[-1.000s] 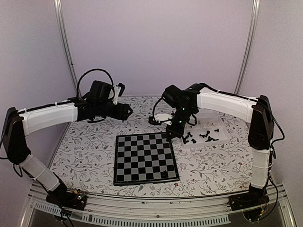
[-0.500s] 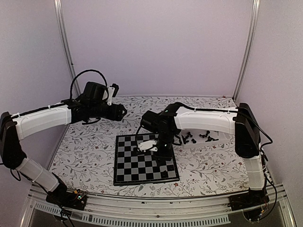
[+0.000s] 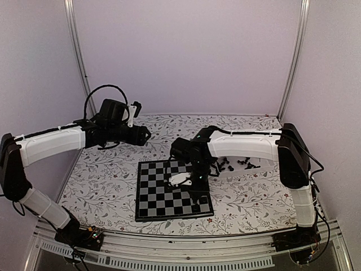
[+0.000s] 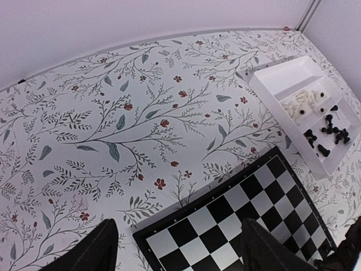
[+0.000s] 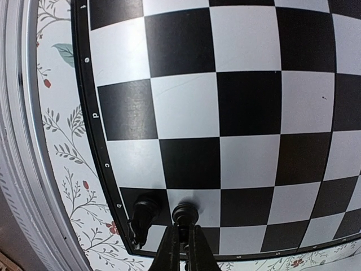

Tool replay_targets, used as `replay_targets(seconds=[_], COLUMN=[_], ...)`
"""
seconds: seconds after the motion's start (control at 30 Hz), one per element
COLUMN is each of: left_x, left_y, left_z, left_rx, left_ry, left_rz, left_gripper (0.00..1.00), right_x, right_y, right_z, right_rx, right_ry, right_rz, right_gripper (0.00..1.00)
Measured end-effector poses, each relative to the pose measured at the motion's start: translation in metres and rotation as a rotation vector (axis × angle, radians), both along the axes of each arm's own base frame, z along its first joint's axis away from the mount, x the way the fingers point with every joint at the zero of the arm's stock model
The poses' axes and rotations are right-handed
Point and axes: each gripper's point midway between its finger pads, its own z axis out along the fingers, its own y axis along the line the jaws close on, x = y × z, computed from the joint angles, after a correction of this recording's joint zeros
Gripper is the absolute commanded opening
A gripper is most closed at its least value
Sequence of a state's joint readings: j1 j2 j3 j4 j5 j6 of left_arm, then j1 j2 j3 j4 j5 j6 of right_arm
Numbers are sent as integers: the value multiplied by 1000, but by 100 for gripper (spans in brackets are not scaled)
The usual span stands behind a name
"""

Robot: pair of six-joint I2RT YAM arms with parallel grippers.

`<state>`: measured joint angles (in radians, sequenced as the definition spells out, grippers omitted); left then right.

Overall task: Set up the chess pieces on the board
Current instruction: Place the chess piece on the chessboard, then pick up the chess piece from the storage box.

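My right gripper (image 5: pixel 183 230) is shut on a black pawn (image 5: pixel 184 213), one of the chess pieces, over a light square near the board's (image 5: pixel 248 101) corner. I cannot tell whether the pawn touches the square. A black knight (image 5: pixel 142 217) stands on the dark square just left of it. In the top view the right gripper (image 3: pixel 194 189) hangs over the board's (image 3: pixel 163 197) right half. My left gripper (image 4: pixel 180 254) is open and holds nothing, high above the board's (image 4: pixel 248 226) far left corner. From above, the left gripper (image 3: pixel 144 134) floats beyond the board.
A white tray (image 4: pixel 279 69) right of the board holds several loose black pieces (image 4: pixel 333 132) and white pieces (image 4: pixel 302 101). The tray (image 3: pixel 248 171) lies under the right arm's forearm. Floral cloth covers the table, with an aluminium rail along the near edge.
The right arm swung from the tray to the board and drew toward its near right part, carrying the pawn. The left arm barely shifted.
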<state>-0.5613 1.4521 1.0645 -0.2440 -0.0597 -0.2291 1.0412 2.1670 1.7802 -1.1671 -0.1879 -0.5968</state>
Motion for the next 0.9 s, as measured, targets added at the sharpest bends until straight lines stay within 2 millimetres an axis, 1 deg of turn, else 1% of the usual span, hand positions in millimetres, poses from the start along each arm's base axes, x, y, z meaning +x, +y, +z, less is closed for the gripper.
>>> replay_targets(seconds=[0.07,0.17,0.3,0.43,0.5,0.57,0.63,0.67,0.73,0.8,0.87,0.9], left_x=[0,1,1,1,1,1,1,1,1,2,4,5], left_y=[0,0,-1,-1,-2,-2,-3,-3,-4,-5,-8,-9], left_z=[-1,-3,-5,-6,-6,-6,-8,-9,-12,-14,-14,-13], left_rx=[1,3,2,1,0,-2,-3,-3,-3,-1,-2,-3], left_ry=[3,7,11,14,14,17,21,25,33,42,45,45], left_rz=[0,-1,-4,-6,-8,-11,-13,-14,-16,-18,-20,-21], left_gripper=[76,76,77,76,76,77,76,77,76,76,76,76], right_x=[0,0,2,5,8,16,28,35,56,86,115,130], right_y=[0,0,-1,-1,2,9,11,9,-1,-18,-42,-59], right_z=[0,0,-1,0,7,19,35,42,59,73,78,78], right_rx=[-1,-1,-6,-3,14,55,101,119,166,216,240,247], right_ry=[1,-1,-13,-24,-23,-37,-64,-73,-91,-118,-149,-162], right_rz=[3,6,6,9,3,-4,-22,-37,-91,-170,-254,-306], right_gripper=[8,20,31,34,35,35,34,34,33,32,30,29])
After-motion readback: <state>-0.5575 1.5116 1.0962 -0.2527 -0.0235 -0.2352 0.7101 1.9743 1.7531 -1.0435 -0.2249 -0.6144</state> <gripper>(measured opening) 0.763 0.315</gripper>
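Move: The black chess piece pinched in the right fingers is already down on its square near the board's near-right corner, its middle about 1 cm under the hand point. One square (about 3 cm) behind it stands another black piece, and a third stands about 3 cm to its right. The piece tray's middle is about 20 cm ahead and 20 cm right. From the left hand, the held piece is some 19 cm back, 15 cm right and 16 cm below. The right fingers let go of the black piece, opening about a third of their range while the hand stays put, then the hand comes free of it. It swings forward about 13 cm, rising some 8 cm and finally drifting right by 6 cm, towards the tray's near-left corner. The wrist tilts, left side up, and turns clockwise nearly 20 degrees. ##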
